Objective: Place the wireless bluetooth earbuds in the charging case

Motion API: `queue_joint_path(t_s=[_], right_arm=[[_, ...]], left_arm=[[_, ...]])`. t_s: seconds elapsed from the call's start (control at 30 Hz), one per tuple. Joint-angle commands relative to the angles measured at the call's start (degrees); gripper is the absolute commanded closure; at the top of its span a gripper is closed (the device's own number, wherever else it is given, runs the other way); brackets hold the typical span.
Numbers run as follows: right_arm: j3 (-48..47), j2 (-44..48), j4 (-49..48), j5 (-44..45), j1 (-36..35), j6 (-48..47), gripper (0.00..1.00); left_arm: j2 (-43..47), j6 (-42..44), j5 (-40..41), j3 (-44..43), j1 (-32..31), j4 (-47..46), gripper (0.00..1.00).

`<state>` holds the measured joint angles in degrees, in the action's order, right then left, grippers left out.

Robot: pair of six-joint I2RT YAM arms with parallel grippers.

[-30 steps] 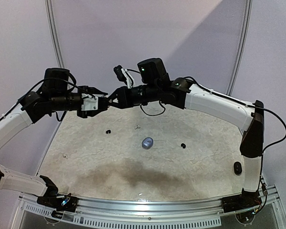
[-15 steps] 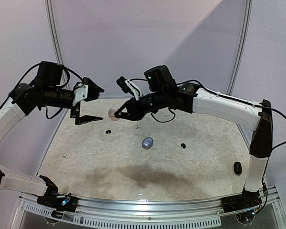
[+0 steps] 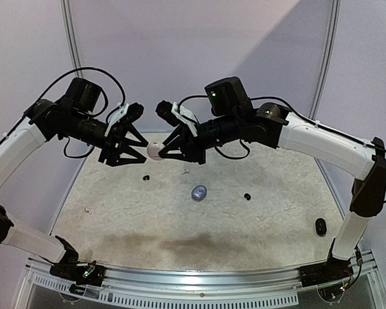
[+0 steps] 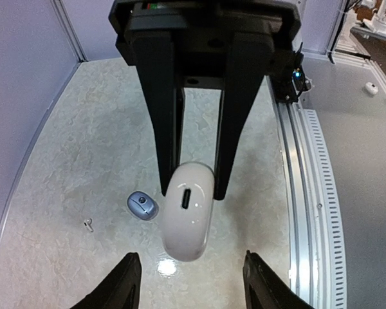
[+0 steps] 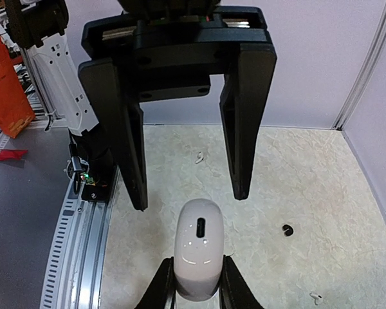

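Note:
A white charging case (image 3: 153, 151) hangs in mid-air above the table's far side. My right gripper (image 3: 163, 152) is shut on it; in the right wrist view its fingers (image 5: 165, 285) clamp the case (image 5: 200, 254) at its near end, port face up. My left gripper (image 3: 139, 149) faces it, open. In the left wrist view the case (image 4: 188, 219) sits just ahead of my left gripper (image 4: 193, 283), untouched. Earbuds lie on the table: two black ones (image 3: 145, 177) (image 3: 247, 196) and two white ones (image 3: 186, 171) (image 3: 87, 210).
A blue-grey case (image 3: 199, 192) lies shut near the table's middle, below the grippers. A black case (image 3: 320, 226) sits by the right arm's base. The metal rail (image 3: 193, 277) runs along the near edge, and pale walls enclose the table.
The left gripper let go of the white case, swung back with jaws wide, then came back toward it with jaws narrower. The right gripper kept the case at about the same height.

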<state>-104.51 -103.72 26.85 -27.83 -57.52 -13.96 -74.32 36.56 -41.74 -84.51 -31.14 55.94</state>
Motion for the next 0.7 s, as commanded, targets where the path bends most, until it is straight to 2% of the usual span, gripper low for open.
queue_joint_path(t_s=[0.0, 0.17, 0.27, 0.5, 0.67], right_arm=[[-1.5, -0.9, 0.3, -0.4, -0.7, -2.7, 1.0], [-2.7, -1.5, 1.3, -0.3, -1.0, -3.4, 1.0], [-3.1, -1.8, 1.7, -0.3, -1.2, -3.7, 1.0], [-3.0, -1.8, 1.1, -0.4, -1.2, -3.7, 1.0], [-3.1, -1.8, 0.2, -0.7, -1.1, -3.6, 1.0]], left_arm=[[-0.4, -2.1, -1.6, -1.2, -1.9, 1.9, 0.47], [-0.8, -3.0, -0.6, -0.8, -3.9, 0.4, 0.55], [-1.1, -4.1, 0.5, -1.2, -4.1, -1.2, 0.64], [-1.5, -4.0, -0.1, -1.3, -4.7, -1.5, 0.69], [-1.6, -3.4, -0.4, -1.5, -5.4, -1.1, 0.88]])
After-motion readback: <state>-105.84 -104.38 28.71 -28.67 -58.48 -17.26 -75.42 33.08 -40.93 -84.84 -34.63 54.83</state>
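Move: The closed white charging case, already held in the right gripper, is about 3 cm to the left gripper's right, level with it in reach and height; from the right hand it is about 1 cm left. The blue case lies on the table some 13 cm right, 11 cm farther out and 33 cm below the left gripper. A pair of black earbuds lies about 7 cm left of that gripper, 18 cm ahead and as far below. Ease the left gripper about 1.5 cm to the right and 1 cm back, so its open fingers straddle the free end of the white case, and close them until they pinch it. Keep the right gripper shut on the other end while it draws back about 1 cm. ##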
